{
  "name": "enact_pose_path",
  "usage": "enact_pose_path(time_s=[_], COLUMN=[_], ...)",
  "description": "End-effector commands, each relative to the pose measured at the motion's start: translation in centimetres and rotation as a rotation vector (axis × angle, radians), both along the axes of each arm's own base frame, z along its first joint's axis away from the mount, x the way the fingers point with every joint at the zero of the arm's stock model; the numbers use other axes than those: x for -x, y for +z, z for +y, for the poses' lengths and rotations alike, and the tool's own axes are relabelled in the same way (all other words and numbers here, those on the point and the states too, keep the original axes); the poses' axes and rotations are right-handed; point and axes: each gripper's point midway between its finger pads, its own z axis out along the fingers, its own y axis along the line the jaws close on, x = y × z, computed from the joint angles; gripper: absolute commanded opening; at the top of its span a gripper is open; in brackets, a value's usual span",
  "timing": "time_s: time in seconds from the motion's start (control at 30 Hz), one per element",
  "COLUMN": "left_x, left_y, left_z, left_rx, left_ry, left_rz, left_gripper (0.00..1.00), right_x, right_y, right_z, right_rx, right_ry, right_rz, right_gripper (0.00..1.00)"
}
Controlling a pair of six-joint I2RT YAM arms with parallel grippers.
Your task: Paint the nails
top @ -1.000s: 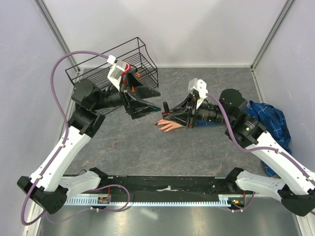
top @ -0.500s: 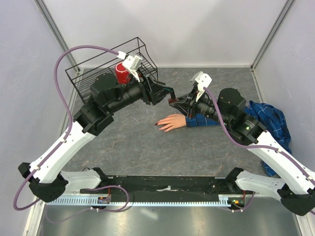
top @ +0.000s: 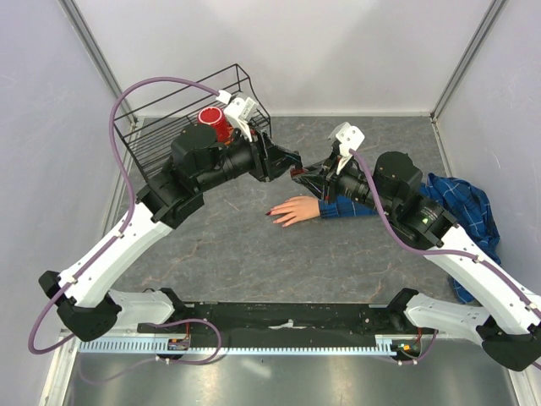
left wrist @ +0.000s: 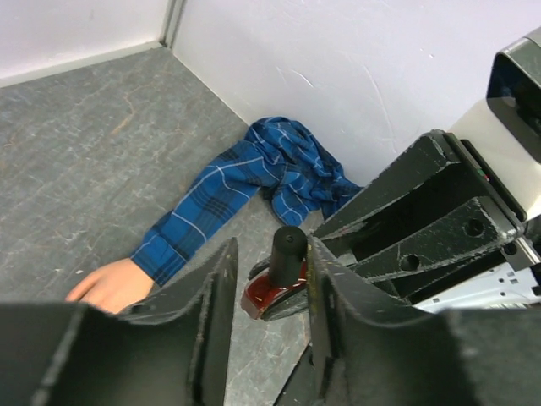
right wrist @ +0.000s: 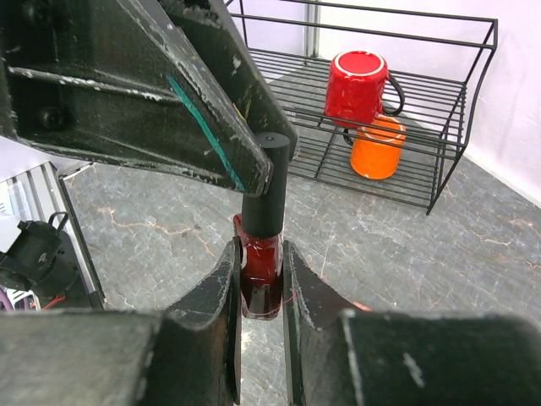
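The peach fake hand (top: 297, 209) lies palm down mid-table, its blue plaid cuff (top: 342, 207) toward the right arm. Its nails (top: 272, 211) show as tiny dark tips in the top view. My right gripper (right wrist: 259, 249) is shut on a dark red polish bottle (right wrist: 260, 266), held above the table just behind the hand. The bottle's black cap (left wrist: 287, 248) stands between the fingers of my left gripper (left wrist: 270, 251). One finger (left wrist: 325, 279) touches the cap and the other stands apart from it, so that gripper is open.
A black wire basket (top: 156, 135) at the back left holds a red mug (right wrist: 359, 85) and an orange mug (right wrist: 378, 148). A bunched blue plaid cloth (top: 463, 207) lies along the right wall. Both arms meet over the middle of the grey table (top: 237, 245).
My left arm swung right from beside the basket to the bottle, and its jaws narrowed around the cap. My right gripper moved back off the hand with the bottle, then held still.
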Motion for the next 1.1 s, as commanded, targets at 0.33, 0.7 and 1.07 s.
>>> enact_pose_path(time_s=[0.33, 0.7, 1.07], left_x=[3.6, 13.5, 11.9], left_y=[0.9, -2.5, -2.1], left_z=[-2.3, -0.1, 1.3], left_rx=[0.058, 0.189, 0.170], left_ry=[-0.244, -0.984, -1.009], left_rz=[-0.014, -0.208, -0.241], left_gripper=[0.03, 0.02, 0.17], right_x=[0.9, 11.6, 12.6], right_y=[4.2, 9.6, 8.8], right_z=[-0.6, 0.9, 2.5], right_rx=[-0.092, -0.324, -0.319], right_ry=[0.004, 0.544, 0.690], right_rz=[-0.078, -0.205, -0.120], right_gripper=[0.00, 0.00, 0.00])
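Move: The black cap of the nail polish bottle already stands between your open left fingers, about 1 cm back and 1 cm right of the left hand point, level with it. The red bottle hangs under the cap, some 3 cm lower, already pinched by the right gripper, so for the right hand the cap is roughly 3 cm straight above. The mannequin hand lies on the table about 13 cm ahead, 3 cm right and 40 cm below the left hand. Ease the left gripper a centimetre or two back and right and close its fingers on the cap, while the right keeps its grip on the bottle. Then bring both hands quickly back together, about 12 cm towards the bases, rising slightly, the left turning clockwise some 50 degrees with its fingers tipping up, the right counter-clockwise some 40. ##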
